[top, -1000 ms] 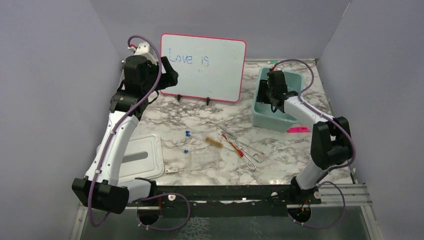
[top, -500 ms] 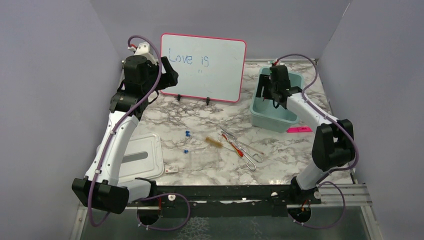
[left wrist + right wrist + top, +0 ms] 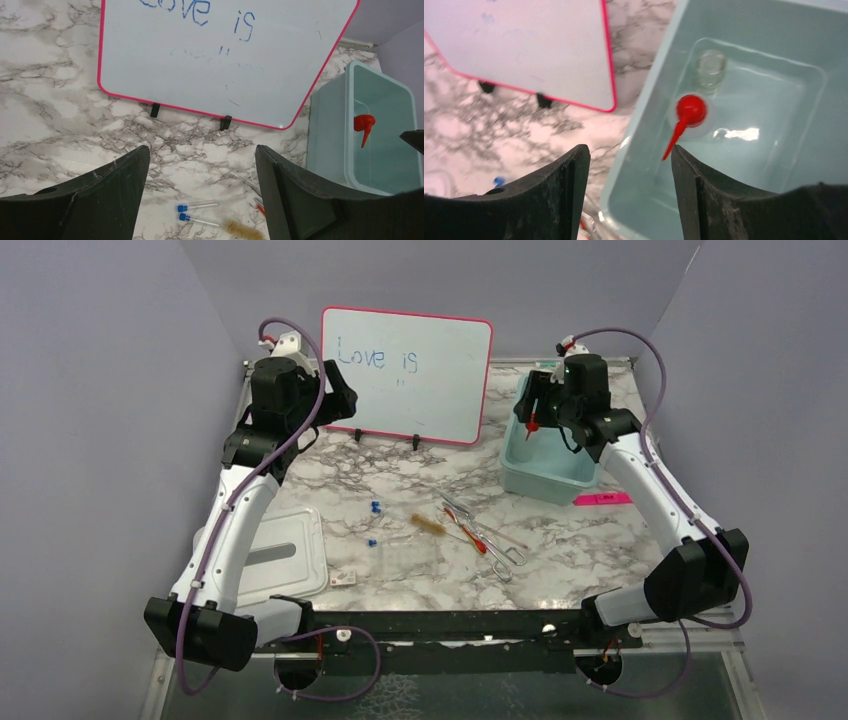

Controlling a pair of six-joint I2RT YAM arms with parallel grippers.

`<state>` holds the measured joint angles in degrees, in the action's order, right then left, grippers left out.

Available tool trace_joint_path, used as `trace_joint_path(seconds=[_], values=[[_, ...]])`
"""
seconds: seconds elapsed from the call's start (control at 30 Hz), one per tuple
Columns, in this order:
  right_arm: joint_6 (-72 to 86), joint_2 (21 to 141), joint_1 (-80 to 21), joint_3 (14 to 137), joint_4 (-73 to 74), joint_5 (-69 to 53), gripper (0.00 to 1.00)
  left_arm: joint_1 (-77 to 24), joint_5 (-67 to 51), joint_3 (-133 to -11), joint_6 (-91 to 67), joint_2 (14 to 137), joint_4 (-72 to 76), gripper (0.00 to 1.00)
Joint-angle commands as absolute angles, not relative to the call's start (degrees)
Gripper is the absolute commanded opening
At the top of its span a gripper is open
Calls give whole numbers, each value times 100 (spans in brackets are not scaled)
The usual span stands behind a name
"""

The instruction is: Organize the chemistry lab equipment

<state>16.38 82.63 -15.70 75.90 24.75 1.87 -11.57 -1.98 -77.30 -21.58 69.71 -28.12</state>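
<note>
A clear squeeze bottle with a red nozzle [image 3: 691, 110] stands in the teal bin [image 3: 644, 125], next to a little glass beaker [image 3: 711, 65]. My right gripper [image 3: 629, 160] is open and empty, high above the bin's left rim [image 3: 545, 405]. My left gripper [image 3: 200, 165] is open and empty, held high in front of the whiteboard [image 3: 340, 395]. Three blue-capped tubes [image 3: 197, 205], a brown brush [image 3: 428, 525], a red tool [image 3: 468, 532], metal tongs [image 3: 505, 558] and a clear rack [image 3: 410, 558] lie on the marble table.
The pink-framed whiteboard [image 3: 407, 373] stands at the back. A white lid [image 3: 290, 555] lies front left, with a small item [image 3: 343, 579] beside it. A pink marker [image 3: 598, 499] lies just in front of the bin. Purple walls close three sides.
My right gripper has risen out of the teal bin, leaving the squeeze bottle standing inside. The left arm has barely moved.
</note>
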Motion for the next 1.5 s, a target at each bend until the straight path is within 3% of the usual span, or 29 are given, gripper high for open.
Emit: trace_joint_path(seconds=[0.0, 0.3, 0.43, 0.57, 1.07, 1.47], values=[[1496, 7963, -2105, 7634, 2874, -697, 64, -1125, -115, -7398, -2369, 6647, -2629, 80], [1563, 7944, -4346, 6708, 3203, -45, 64, -1123, -72, -6409, -2840, 5938, -2595, 80], [1594, 8087, -4855, 6148, 3020, 146, 54, -1129, -44, -6115, -2962, 5594, -2598, 80], [1332, 8312, -5005, 5734, 2733, 49, 41, -1124, -44, -5968, -3030, 5388, -2614, 80], [879, 9816, -5289, 6001, 2101, 259, 37, -1118, -79, -5969, -3042, 5239, -2833, 80], [578, 10272, -5295, 6140, 1959, 425, 34, -1117, 155, -6121, -2895, 5452, -2835, 80]])
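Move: From the right gripper, the bristle brush lies about 18 cm back, 18 cm to the left and some 23 cm below. Also down on the table, counted from the gripper, are the metal tongs, about 20 cm back and 10 cm left; the tweezers, about 13 cm back and 15 cm left; and the clear tube rack, about 23 cm back and 25 cm left. From the left gripper the brush is roughly 15 cm back, 18 cm right and 32 cm below. Swing the empty right gripper left and back out over the teal bin's near-left side, then drop it some 22 cm to the brush's wire just past the bristles. Turn it about 40 degrees counter-clockwise, tip the fingers further down, and narrow them partway without gripping. Meanwhile draw the open left gripper back and down a little. ##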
